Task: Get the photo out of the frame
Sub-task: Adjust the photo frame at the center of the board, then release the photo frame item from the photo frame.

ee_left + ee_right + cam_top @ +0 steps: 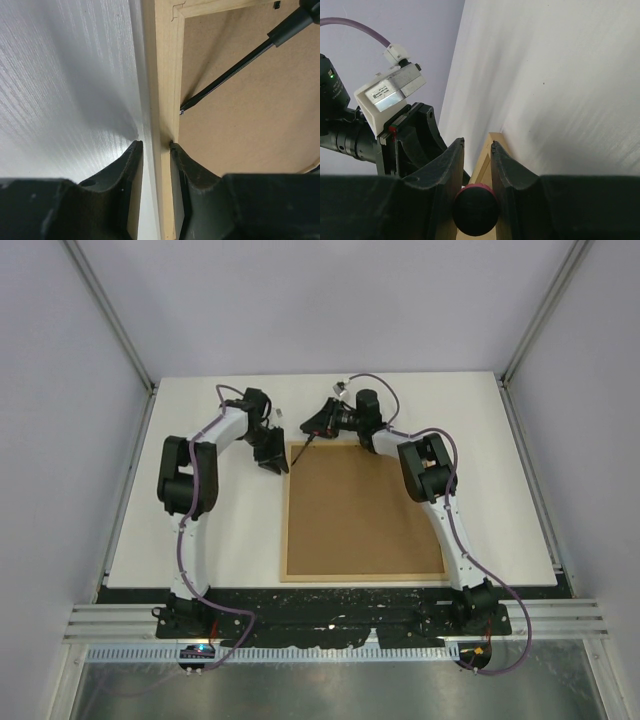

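Note:
The frame [284, 540] lies back up on the white table, its brown fibreboard back [365, 510] facing me. The photo is hidden under that back. My left gripper [277, 465] is at the frame's far left corner. In the left wrist view it [156, 145] straddles the light-wood left rail [164, 75]: one finger touches the rail's inner edge, the other stands off it over bare table. My right gripper [478, 142] is shut on a black screwdriver [475, 210]. The screwdriver's shaft [240, 62] slants down, its tip at the rail's inner edge.
The table [210, 540] is bounded by grey enclosure walls with metal posts on the left and right. A small black clip [276, 4] sits in the backing near the frame's far rail. The left arm's wrist camera [390, 92] is close beside my right gripper.

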Motion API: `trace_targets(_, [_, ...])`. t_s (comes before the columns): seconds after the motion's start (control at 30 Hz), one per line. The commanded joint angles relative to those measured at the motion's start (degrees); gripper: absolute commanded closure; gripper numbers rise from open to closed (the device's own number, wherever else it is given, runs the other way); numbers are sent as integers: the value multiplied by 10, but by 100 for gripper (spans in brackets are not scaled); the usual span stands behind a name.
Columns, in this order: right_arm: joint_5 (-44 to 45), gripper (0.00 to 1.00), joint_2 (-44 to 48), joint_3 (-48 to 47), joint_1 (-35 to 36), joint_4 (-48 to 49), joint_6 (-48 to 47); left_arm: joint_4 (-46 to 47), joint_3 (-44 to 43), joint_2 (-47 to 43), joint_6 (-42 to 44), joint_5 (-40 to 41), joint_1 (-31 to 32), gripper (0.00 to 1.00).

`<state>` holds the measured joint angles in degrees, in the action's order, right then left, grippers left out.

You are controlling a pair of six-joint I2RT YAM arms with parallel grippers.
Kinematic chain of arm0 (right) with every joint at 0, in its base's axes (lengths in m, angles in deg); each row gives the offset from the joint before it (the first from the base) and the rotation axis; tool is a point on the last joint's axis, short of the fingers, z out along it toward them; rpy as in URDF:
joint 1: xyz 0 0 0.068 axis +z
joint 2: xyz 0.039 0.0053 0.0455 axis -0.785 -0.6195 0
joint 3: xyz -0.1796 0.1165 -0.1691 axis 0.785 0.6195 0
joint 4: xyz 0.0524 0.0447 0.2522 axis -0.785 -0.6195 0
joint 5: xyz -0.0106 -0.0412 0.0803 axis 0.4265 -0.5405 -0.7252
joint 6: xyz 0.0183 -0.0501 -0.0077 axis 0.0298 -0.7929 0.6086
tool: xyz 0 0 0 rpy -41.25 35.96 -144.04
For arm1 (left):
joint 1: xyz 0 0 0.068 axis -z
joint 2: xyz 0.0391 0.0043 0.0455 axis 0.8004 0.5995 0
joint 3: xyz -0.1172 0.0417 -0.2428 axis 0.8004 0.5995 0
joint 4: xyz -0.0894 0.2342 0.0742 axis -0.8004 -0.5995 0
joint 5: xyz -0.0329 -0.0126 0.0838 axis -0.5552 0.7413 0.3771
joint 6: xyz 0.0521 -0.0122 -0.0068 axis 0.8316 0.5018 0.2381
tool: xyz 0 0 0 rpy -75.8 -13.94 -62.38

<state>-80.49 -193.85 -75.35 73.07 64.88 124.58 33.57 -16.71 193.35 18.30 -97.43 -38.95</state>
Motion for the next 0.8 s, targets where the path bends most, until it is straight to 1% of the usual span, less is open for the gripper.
trace_targets(0.0, [-3, 92, -1, -28, 6, -1, -8, -2, 7, -13, 7, -13, 2, 69])
trace_targets(0.17, [-3, 92, -1, -29, 10, -29, -19, -3, 6, -8, 4, -4, 3, 70])
trace_targets(0.27, [3, 92, 6, -23, 12, -63, -24, -6, 9, -7, -1, 12, 5, 69])
trace_targets(0.37, [12, 92, 14, -1, 22, -52, -5, -7, 10, -6, -5, 23, 5, 70])
trace_targets(0.43, [14, 92, 16, 7, 28, -51, 1, -8, 10, -4, -7, 26, 5, 73])
trace_targets(0.53, [21, 92, 21, 13, 35, -69, -9, -7, 12, -4, -12, 27, 5, 81])
trace_targets(0.67, [40, 92, 53, 9, 49, -134, -49, -9, 14, -5, -16, 36, 5, 90])
trace_targets(0.73, [56, 92, 73, -8, 62, -219, -86, -9, 17, -6, -16, 40, 5, 91])
trace_targets(0.77, [62, 92, 79, -20, 66, -240, -97, -8, 17, -7, -17, 41, 5, 92])
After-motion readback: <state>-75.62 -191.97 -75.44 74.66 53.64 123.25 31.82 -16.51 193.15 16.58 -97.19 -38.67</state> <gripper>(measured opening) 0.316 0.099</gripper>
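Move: The photo frame's left rail runs right under the left fingertips, about 1 cm to their right and 1 cm below. The frame's far left corner is 7 cm ahead of them and 1 cm right, and the screwdriver tip 2 cm ahead and 2 cm right, by the rail's inner edge. From the right hand, which still grips the screwdriver, the rail beside that tip is some 7 cm back, 6 cm left and 5 cm down; the corner lies 2 cm back, 5 cm left, 5 cm down. Against the frame's left rail the right hand works the screwdriver, keeping its hold while it sinks a little over 1 cm, then also edges about 1 cm left, tilting some 5 to 10 degrees so that the tip swings back towards the base. The left hand first stays over the rail, then closes its fingers nearly shut at its top and eases back just under 1 cm. ##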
